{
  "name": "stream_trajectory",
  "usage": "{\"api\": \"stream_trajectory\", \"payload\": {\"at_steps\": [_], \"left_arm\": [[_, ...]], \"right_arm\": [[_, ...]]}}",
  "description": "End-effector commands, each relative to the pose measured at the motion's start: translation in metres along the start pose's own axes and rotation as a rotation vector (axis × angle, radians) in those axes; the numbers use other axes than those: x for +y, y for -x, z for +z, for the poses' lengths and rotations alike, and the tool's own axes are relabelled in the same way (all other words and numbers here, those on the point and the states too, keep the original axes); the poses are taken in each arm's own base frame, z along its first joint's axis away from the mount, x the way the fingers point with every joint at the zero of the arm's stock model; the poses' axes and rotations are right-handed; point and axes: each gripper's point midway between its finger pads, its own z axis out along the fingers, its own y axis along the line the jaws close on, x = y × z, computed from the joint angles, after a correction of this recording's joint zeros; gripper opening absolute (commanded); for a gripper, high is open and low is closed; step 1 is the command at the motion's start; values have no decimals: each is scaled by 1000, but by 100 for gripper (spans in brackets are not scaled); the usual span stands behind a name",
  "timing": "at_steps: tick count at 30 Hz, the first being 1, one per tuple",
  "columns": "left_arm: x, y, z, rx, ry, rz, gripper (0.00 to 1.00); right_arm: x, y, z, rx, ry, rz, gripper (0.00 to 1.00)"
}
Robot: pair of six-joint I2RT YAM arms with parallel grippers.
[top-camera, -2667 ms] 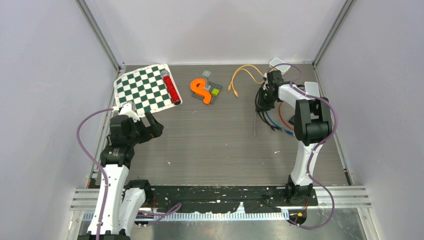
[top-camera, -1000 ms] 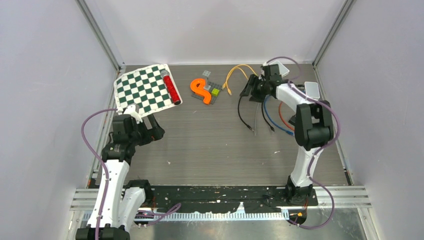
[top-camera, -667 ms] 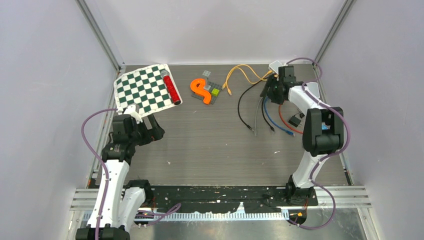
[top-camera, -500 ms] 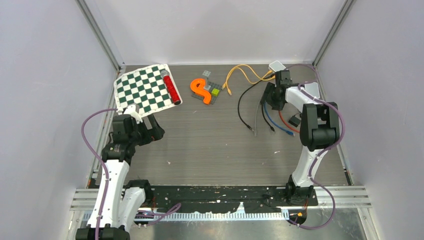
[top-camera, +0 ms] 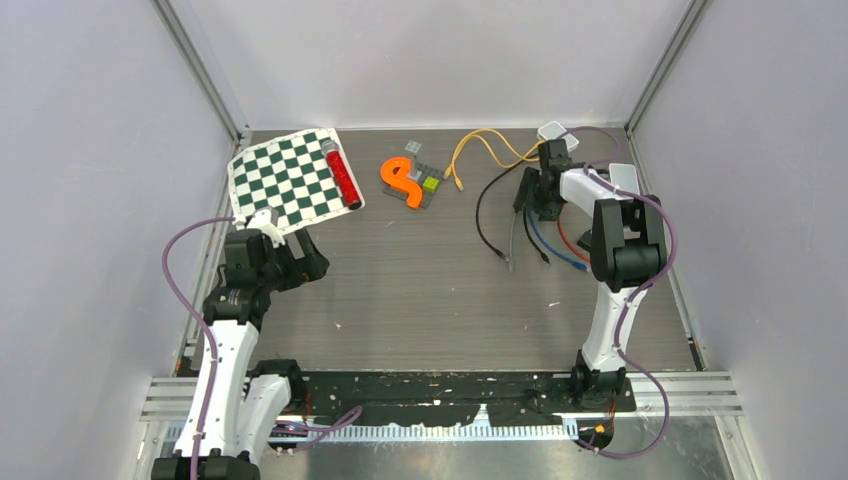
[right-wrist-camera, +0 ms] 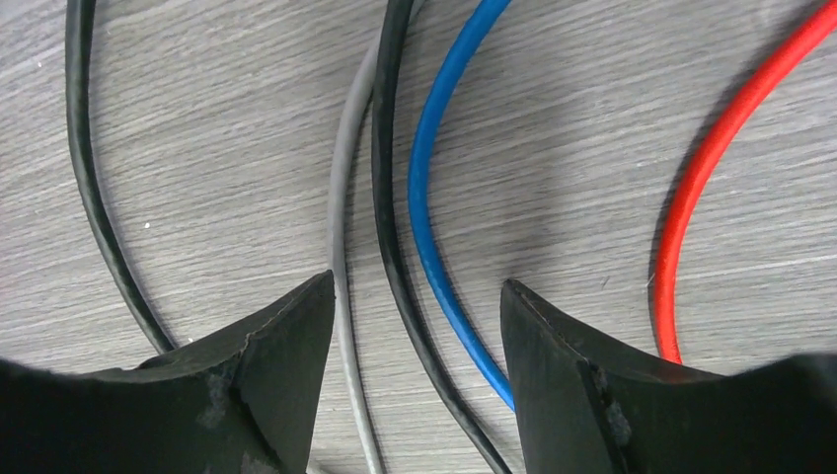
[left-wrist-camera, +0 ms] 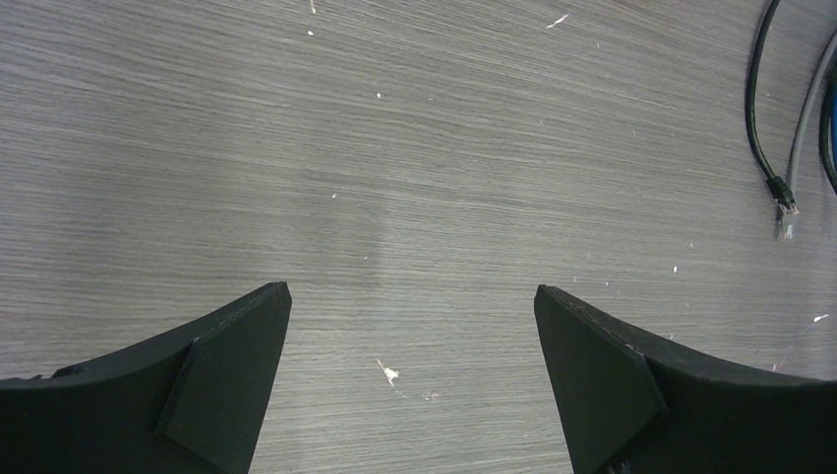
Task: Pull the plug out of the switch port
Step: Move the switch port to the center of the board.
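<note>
The white switch [top-camera: 553, 131] sits at the table's back right corner, with yellow [top-camera: 478, 143], black [top-camera: 483, 205], grey [top-camera: 513, 236], blue [top-camera: 535, 232] and red [top-camera: 562, 226] cables fanning out from that area. The plug in its port is too small to make out. My right gripper [top-camera: 530, 197] hovers just in front of the switch, open. In the right wrist view its jaws [right-wrist-camera: 417, 284] straddle the grey cable [right-wrist-camera: 341, 197], a black cable [right-wrist-camera: 387, 178] and the blue cable [right-wrist-camera: 426, 168] without pinching them. My left gripper [top-camera: 312, 258] [left-wrist-camera: 412, 288] stands open over bare table.
A green-and-white checkered mat [top-camera: 288, 178] with a red cylinder [top-camera: 342, 176] lies back left. An orange S-shaped piece [top-camera: 402, 180] rests on a grey block plate [top-camera: 430, 180]. Loose cable ends [left-wrist-camera: 785, 207] lie mid-table. A second white box [top-camera: 623, 177] is by the right wall.
My right gripper swung right toward the switch, then back left a little, and its jaws widened slightly. The cables have spread out over the table. The left arm has not moved.
</note>
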Motion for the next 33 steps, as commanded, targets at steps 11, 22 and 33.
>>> {"api": "stream_trajectory", "payload": {"at_steps": [11, 22, 33], "left_arm": [[-3, 9, -3, -37, -12, 0, 99], [-9, 5, 4, -17, -53, -19, 99], [-17, 4, 9, 19, -95, -14, 99]], "right_arm": [[-4, -9, 1, -1, -196, -147, 53], [-20, -52, -16, 50, -168, -237, 15], [0, -130, -41, 139, -29, -384, 8]]}}
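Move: The grey, black and blue cables run side by side right under my open right fingers, about 1 cm below. The red cable lies some 7 cm to the right, level with the hand; the loose black cable's plug is about 6 cm left and 10 cm back. The switch port they lead to sits roughly 21 cm right and 8 cm ahead. From my left hand the three cables lie about 47 cm right, 7 cm ahead and 14 cm below. With my right hand I ease about a centimetre left and slightly down over the three cables, leaning the wrist some 10 degrees, and pinch grey, black and blue together between the fingertips. Keeping them gripped, I drag the bundle back towards my base, speeding up, roughly 8 cm low over the table and finally a little left, turning counter-clockwise. ##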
